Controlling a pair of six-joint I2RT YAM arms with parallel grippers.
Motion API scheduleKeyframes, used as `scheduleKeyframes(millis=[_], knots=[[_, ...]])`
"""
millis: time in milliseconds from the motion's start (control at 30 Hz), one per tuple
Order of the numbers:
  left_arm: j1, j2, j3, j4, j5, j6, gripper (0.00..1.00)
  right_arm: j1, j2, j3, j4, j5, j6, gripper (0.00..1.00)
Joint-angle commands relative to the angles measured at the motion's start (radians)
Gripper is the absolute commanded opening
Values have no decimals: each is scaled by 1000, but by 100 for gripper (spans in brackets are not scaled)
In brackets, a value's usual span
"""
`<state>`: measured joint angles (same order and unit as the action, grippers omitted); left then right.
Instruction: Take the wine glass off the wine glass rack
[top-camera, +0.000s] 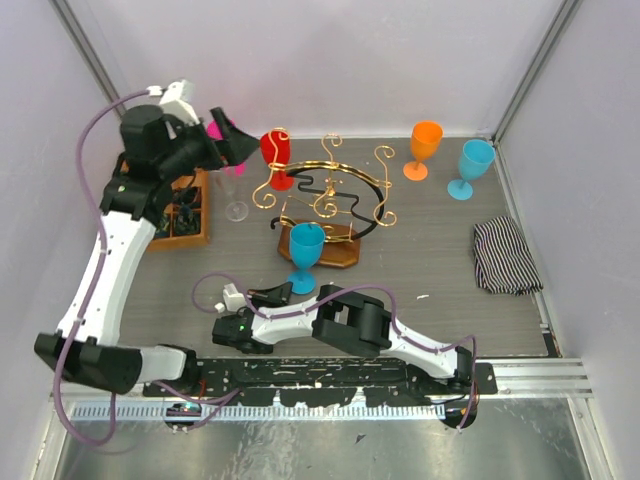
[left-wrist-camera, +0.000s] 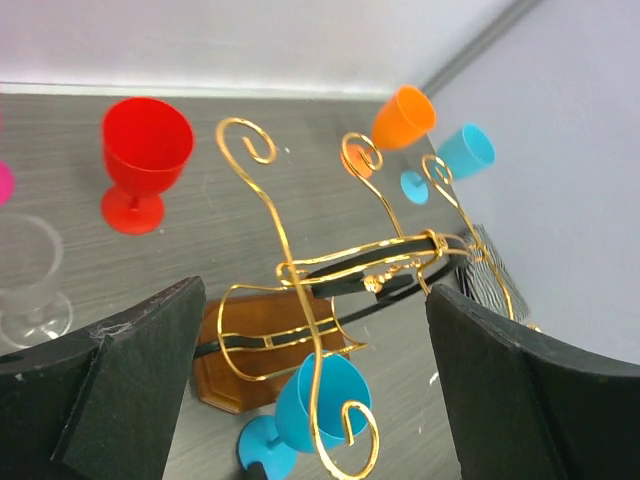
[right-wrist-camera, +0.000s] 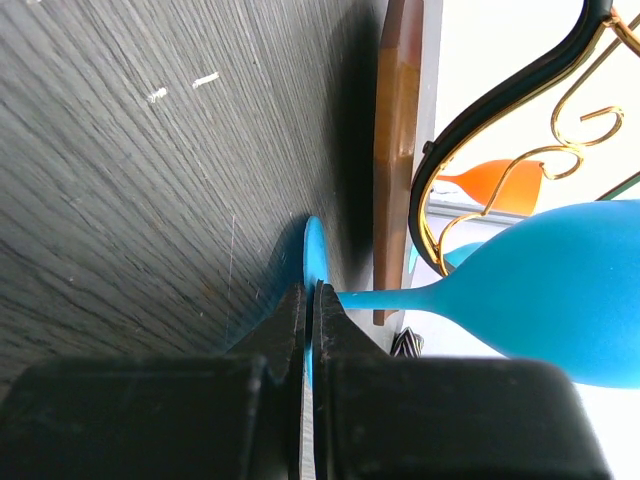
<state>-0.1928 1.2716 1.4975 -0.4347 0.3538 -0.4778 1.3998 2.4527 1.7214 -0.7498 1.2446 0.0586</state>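
The wine glass rack (top-camera: 330, 200), gold wire scrolls on a brown wooden base (left-wrist-camera: 250, 350), stands mid-table. A blue wine glass (top-camera: 305, 245) stands upright just in front of the base, beside a front scroll (left-wrist-camera: 345, 440). My right gripper (top-camera: 283, 292) lies low on the table, shut on the thin edge of the glass's blue foot (right-wrist-camera: 312, 250); its stem and bowl (right-wrist-camera: 540, 280) reach away from the jaws. My left gripper (top-camera: 240, 145) hovers high at the back left, open and empty, its fingers (left-wrist-camera: 150, 360) framing the rack from above.
A red glass (top-camera: 277, 158) stands behind the rack, a clear glass (top-camera: 235, 195) to its left, and a pink one (top-camera: 213, 130) behind the left gripper. Orange (top-camera: 425, 148) and light blue (top-camera: 472, 165) glasses stand back right. A compartment tray (top-camera: 185, 215) sits left, a striped cloth (top-camera: 505, 255) right.
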Motion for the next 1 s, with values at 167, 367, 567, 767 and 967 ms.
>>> scheduleKeyframes(millis=[167,367,567,767,967], knots=[[-121,183,137,-244,-23,230,99,-4,40,-28,63,-325,149,0],[-135,245,164,-299,-12,264,91,-8,38,-30,63,-332,151,1],[-147,283,183,-360,26,277,65,-12,34,-34,67,-336,152,1],[-148,267,155,-335,59,271,35,-13,27,-30,53,-344,156,1],[-148,276,145,-321,85,256,0,-10,-3,-28,8,-404,179,1]])
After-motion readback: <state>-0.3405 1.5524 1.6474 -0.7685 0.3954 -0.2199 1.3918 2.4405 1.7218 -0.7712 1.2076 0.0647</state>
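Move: The rack's left gold arm, where the left fingers will shut, lies about 6 cm right of the left hand, level fore-and-aft and some 11 cm below. From that hand the held blue glass stands roughly 11 cm back and 12 cm right, the red glass some 12 cm ahead and 6 cm right, both about 31 cm down. From the right hand the gold arm lies about 13 cm ahead, 1 cm left and 25 cm up. Left hand sinks about 11 cm and 6 right, pinching the rack's left gold arm; right keeps the blue glass. ##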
